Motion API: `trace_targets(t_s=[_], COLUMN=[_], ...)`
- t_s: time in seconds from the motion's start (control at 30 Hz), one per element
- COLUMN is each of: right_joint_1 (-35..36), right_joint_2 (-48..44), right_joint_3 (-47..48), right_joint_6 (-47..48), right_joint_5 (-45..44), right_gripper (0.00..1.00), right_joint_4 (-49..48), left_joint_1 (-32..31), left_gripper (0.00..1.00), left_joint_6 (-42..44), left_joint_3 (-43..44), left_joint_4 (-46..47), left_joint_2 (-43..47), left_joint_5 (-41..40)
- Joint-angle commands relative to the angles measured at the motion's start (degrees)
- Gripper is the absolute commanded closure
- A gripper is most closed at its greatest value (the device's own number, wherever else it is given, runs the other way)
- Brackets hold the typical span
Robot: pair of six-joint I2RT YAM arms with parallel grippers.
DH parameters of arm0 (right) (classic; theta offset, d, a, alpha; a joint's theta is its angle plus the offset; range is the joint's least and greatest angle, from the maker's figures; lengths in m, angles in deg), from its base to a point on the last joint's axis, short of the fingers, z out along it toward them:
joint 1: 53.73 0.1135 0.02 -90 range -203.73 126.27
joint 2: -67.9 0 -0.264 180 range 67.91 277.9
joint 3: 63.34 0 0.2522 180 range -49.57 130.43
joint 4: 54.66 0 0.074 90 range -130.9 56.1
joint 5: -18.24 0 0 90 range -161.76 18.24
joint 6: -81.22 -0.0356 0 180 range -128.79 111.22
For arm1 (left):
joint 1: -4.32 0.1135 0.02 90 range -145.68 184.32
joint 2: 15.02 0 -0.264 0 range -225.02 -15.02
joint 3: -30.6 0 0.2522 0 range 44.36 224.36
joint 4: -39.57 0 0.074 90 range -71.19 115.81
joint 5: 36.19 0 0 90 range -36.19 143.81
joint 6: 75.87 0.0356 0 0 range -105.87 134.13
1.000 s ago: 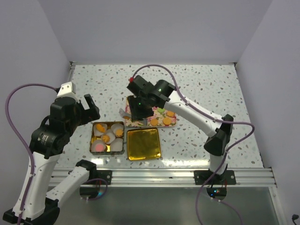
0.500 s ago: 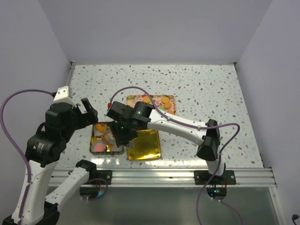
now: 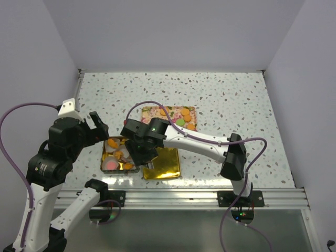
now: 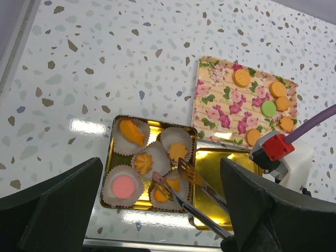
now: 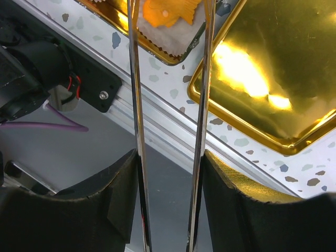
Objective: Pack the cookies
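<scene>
Several orange cookies and one green cookie lie on the floral tray, which also shows in the left wrist view. The gold tin holds white paper cups with orange cookies and a pink one. My right gripper is shut on metal tongs. The tong tips stand apart over an orange cookie in the tin's near right cup. In the right wrist view my right gripper presses both tong arms. My left gripper is open and empty, above the table left of the tin.
The gold lid lies face up right of the tin, a narrow gap away from it, under my right arm. A metal rail runs along the table's near edge. White walls close the back and sides.
My right arm has swung with the tongs from the floral tray to the tin's near right cup. My left arm has barely moved.
</scene>
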Motion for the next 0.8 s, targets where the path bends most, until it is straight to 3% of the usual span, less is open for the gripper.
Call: trace_targets(t_s=[0.0,0.6,0.77], right_joint_1=[0.19,-2.0,-7.7], right_joint_2=[-2.77,-5.93,-12.68], right_joint_3=[-0.12,10.86,5.96], right_joint_6=[-0.49,0.3,0.56], right_joint_5=[-2.62,-8.67,-11.14], right_gripper=[0.48,0.47,0.47], right_joint_4=[-0.55,6.13,8.15], left_joint_1=[-0.21,-0.21,-0.21], left_gripper=[0.0,0.01,0.03], left_joint_6=[-0.98,-2.03,-0.72], left_joint_3=[0.35,-0.8,-1.32], left_joint_4=[-0.57,1.19,3.65], left_joint_2=[0.2,-0.5,-0.85], left_joint_5=[-0.65,1.19,4.71])
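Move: The fish-shaped cookie, already in its paper cup at the box's near right corner, is about 17 cm below the right hand, 8 cm left and 2 cm ahead, down by the tips of the held tongs. From that hand, the flower cookie is roughly 9 cm ahead and 6 cm left, the gold tray 3 cm ahead and 6 cm right, both about as low. For the left hand the fish-shaped cookie is some 30 cm below, 5 cm back and 7 cm right. The fish-shaped cookie is left in its cup as the right hand, keeping its part-open hold on the spread tongs, first edges barely a centimetre forward, then lifts about 7 cm, going some 5 cm forward and, late on and faster, a little right. The tongs' tips swing forward as the wrist tilts roughly 10 degrees, and they come up clear of the cup. ##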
